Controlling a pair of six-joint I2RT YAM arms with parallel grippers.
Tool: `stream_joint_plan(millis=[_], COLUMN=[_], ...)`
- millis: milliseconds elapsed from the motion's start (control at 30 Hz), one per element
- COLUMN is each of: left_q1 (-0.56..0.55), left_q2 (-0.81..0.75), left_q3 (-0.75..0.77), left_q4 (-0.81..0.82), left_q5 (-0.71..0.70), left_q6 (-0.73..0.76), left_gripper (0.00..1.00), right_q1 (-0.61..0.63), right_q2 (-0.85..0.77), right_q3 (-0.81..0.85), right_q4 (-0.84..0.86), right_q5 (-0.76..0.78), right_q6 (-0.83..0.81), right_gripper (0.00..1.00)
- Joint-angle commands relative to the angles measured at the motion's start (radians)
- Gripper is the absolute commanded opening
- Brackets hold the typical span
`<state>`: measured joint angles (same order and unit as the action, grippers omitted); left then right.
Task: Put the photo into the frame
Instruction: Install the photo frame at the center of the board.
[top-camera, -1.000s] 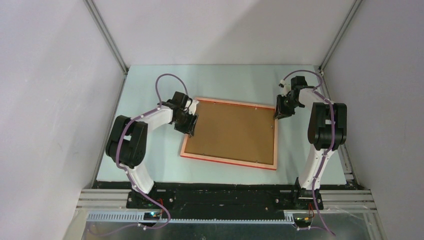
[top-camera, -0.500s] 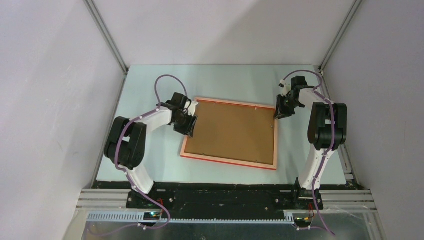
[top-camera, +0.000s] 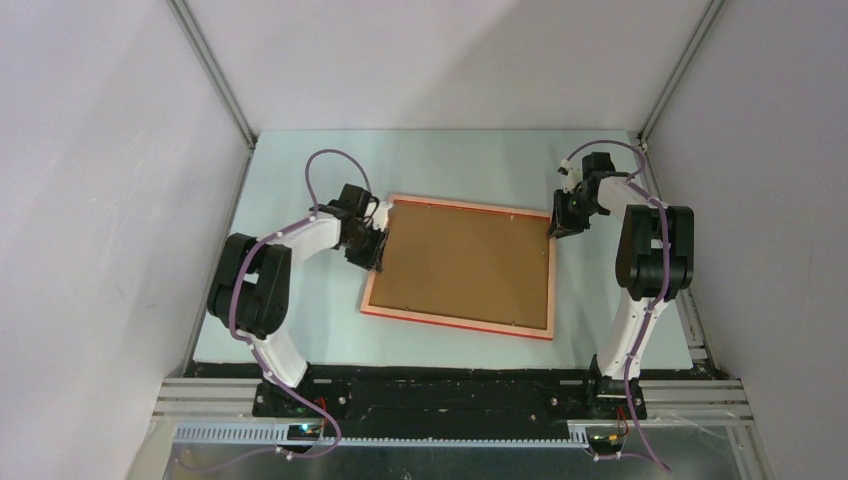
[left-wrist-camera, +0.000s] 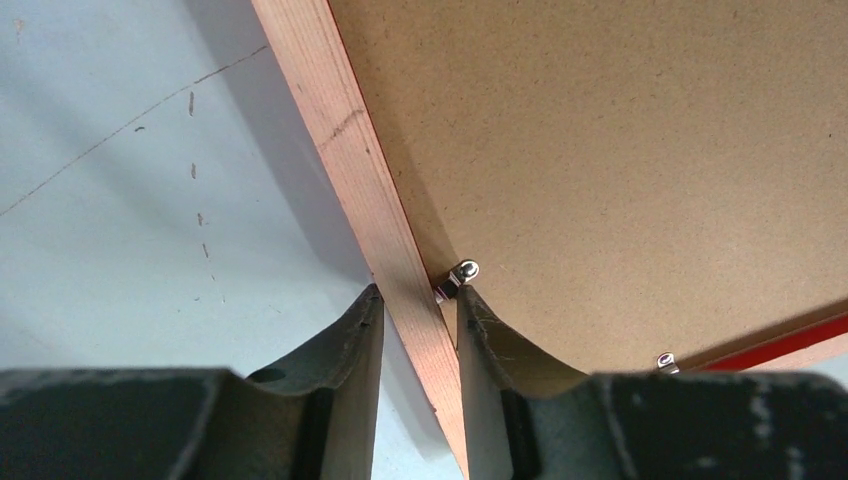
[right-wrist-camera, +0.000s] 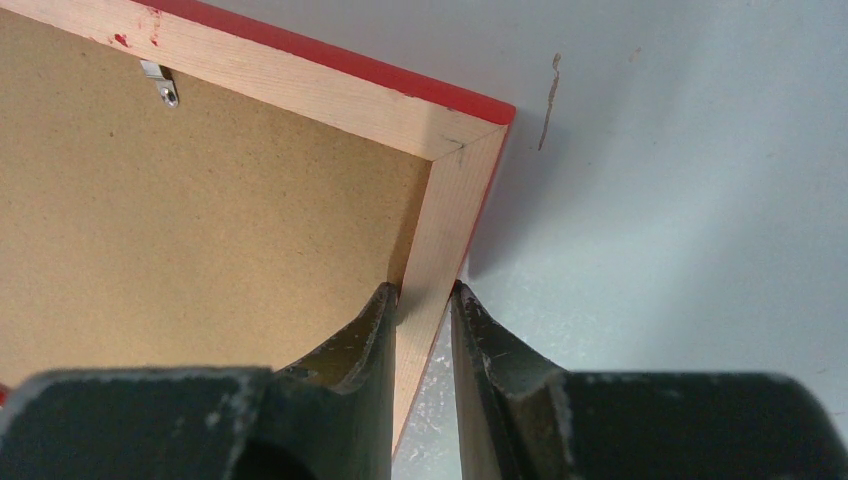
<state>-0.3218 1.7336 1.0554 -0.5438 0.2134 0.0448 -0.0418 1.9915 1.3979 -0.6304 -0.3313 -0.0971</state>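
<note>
The frame lies face down on the table, pale wood back edges up, red showing along its near side. A plain brown backing board fills it. The photo is hidden. My left gripper sits on the frame's left rail; in the left wrist view that gripper has one finger on each side of the rail, tips against the wood beside a small metal clip. My right gripper pinches the right rail near the far right corner; in its wrist view the right gripper is shut on the wood.
The pale table is walled by white panels at left, back and right. Another metal clip holds the board along the far rail. Both arm bases stand at the near edge.
The left gripper has narrowed onto the left rail and shifted slightly to the left. The right arm and the frame have not moved.
</note>
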Motion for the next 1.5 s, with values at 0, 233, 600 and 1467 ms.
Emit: stream_joint_plan(millis=[0,233,600,1467], left_q1=[-0.003,-0.002,0.027,0.113], left_q2=[0.019,0.019,-0.024,0.056], left_q3=[0.003,0.001,-0.002,0.115], left_q4=[-0.036,-0.035,-0.035,-0.036], left_q5=[0.008,0.013,0.046,-0.062], left_q6=[0.019,0.020,0.016,-0.021], left_gripper=[0.33,0.33,0.60,0.60], right_q1=[-0.004,-0.004,-0.006,0.178], right_q2=[0.013,0.013,0.013,0.052], right_q3=[-0.011,-0.011,-0.011,0.057], right_q4=[0.027,0.027,0.028,0.006], right_q5=[-0.007,-0.010,-0.022,-0.121], right_q6=[-0.026,-0.026,-0.029,-0.086], right_gripper=[0.03,0.03,0.04,0.07])
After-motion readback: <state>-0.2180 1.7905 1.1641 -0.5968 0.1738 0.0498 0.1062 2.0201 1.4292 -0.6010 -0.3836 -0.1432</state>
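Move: Just under the left hand, its fingers astride it, is the photo frame's left rail; the rail's middle is some 3 cm ahead and 1 cm left, with a small metal clip about 2 cm to the hand's right, level with it. The right hand already grips the frame's right rail; the middle of the board lies about 26 cm straight to its left, the frame's far right corner roughly 5 cm ahead and level left-right. Opening first, the left fingers free the left rail, then the hand hops about 3.5 cm forward and as far left, rising 2 cm and sinking partway back, to straddle the rail past the clip. The right hand keeps its pinch on the right rail and waits, then late on drags it quickly some 7 cm left along the board, turning about 10 degrees counter-clockwise. ##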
